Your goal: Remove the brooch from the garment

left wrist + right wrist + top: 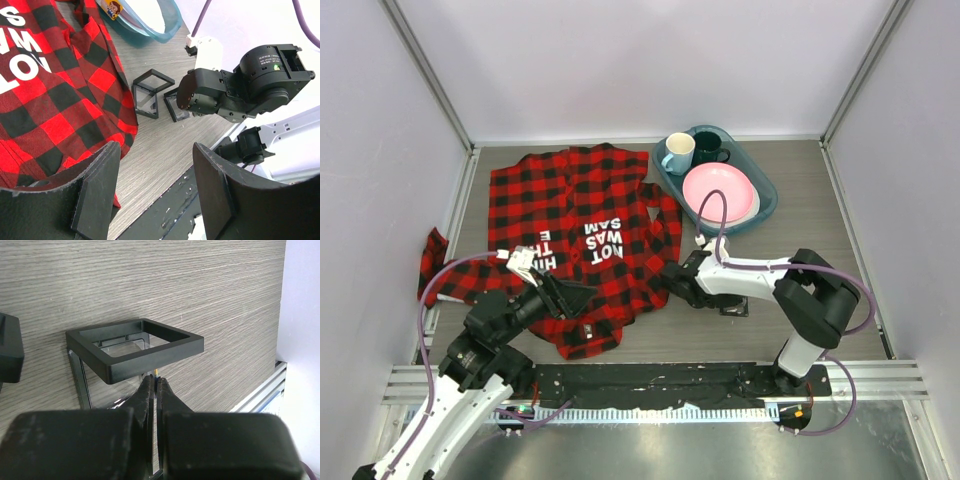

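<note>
The garment [570, 215], a red-and-black checked shirt with white lettering, lies spread on the table; its edge also shows in the left wrist view [60, 100]. My right gripper [672, 280] sits low just off the shirt's right edge. In the right wrist view it [156, 377] is shut on a small thin piece with a yellow tip, apparently the brooch [157, 372], right at an open black-framed clear box [135, 347]. My left gripper [155, 165] is open and empty over the shirt's near edge [575, 298].
A teal tray [765, 205] at the back right holds a pink plate [718, 190], a pale mug [678, 152] and a dark mug [708, 147]. Two small black-framed boxes [150, 92] stand beside the shirt. A metal rail [660, 380] runs along the near edge.
</note>
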Robot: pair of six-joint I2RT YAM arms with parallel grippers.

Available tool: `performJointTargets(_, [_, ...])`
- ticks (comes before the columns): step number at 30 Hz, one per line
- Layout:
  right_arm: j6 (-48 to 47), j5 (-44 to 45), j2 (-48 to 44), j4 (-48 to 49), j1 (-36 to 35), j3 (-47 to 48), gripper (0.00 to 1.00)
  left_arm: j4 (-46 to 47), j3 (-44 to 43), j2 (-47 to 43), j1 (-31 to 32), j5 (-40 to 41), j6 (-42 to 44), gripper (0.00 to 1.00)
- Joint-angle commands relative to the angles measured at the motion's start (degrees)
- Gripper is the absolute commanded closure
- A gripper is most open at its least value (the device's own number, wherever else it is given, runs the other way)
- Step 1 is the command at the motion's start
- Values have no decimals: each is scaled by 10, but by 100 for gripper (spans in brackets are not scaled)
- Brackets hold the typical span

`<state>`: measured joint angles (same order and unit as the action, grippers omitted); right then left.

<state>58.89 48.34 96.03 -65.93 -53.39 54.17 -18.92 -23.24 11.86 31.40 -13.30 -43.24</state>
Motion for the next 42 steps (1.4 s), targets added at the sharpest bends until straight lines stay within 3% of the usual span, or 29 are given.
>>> performJointTargets(1, [15,17,5,-2,3,15,97,5,-22,-3,1,-9,10,37])
performJointTargets(12, [0,11,12,5,3,16,88,4,-25,-1,1,-11,11,36])
performJointTargets(16, [-12,4,7,17,3,15,76,1,-24,-3,1,-12,11,37])
performJointTargets(30, [-91,-35,-67,86,2,-13,59,-14,-45,-2,1,-9,14,37])
performJointTargets(36, [-160,-55,-138,135,1,-14,56,-17,-53,-2,1,-9,15,36])
performJointTargets(42, [-255,-177,-211,294,2,30,52,-16,-65,18,1,-8,16,33])
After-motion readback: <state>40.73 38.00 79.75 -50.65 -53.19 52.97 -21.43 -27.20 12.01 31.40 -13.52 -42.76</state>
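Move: My right fingers are already shut, low at the open right black case, whose middle is about 2 cm to their left, 1 cm ahead and 2 cm below. The left black case stands some 10 cm to the left of my fingertips and 4 cm farther out; the pink plate is about 22 cm ahead and 4 cm left. From my idle left hand the right case lies roughly 27 cm to the right, 4 cm ahead and 17 cm down. I keep my right hand low in the case, sinking less than a centimetre, while its shut fingers spread to nearly half open around the brooch. Then I back out to the left by about 5 cm and up some 3 cm, speeding up, away from the brooch, swinging the fingers some 25 degrees towards straight down. Late on, my left hand rises about 2 cm, its fingers still open. ##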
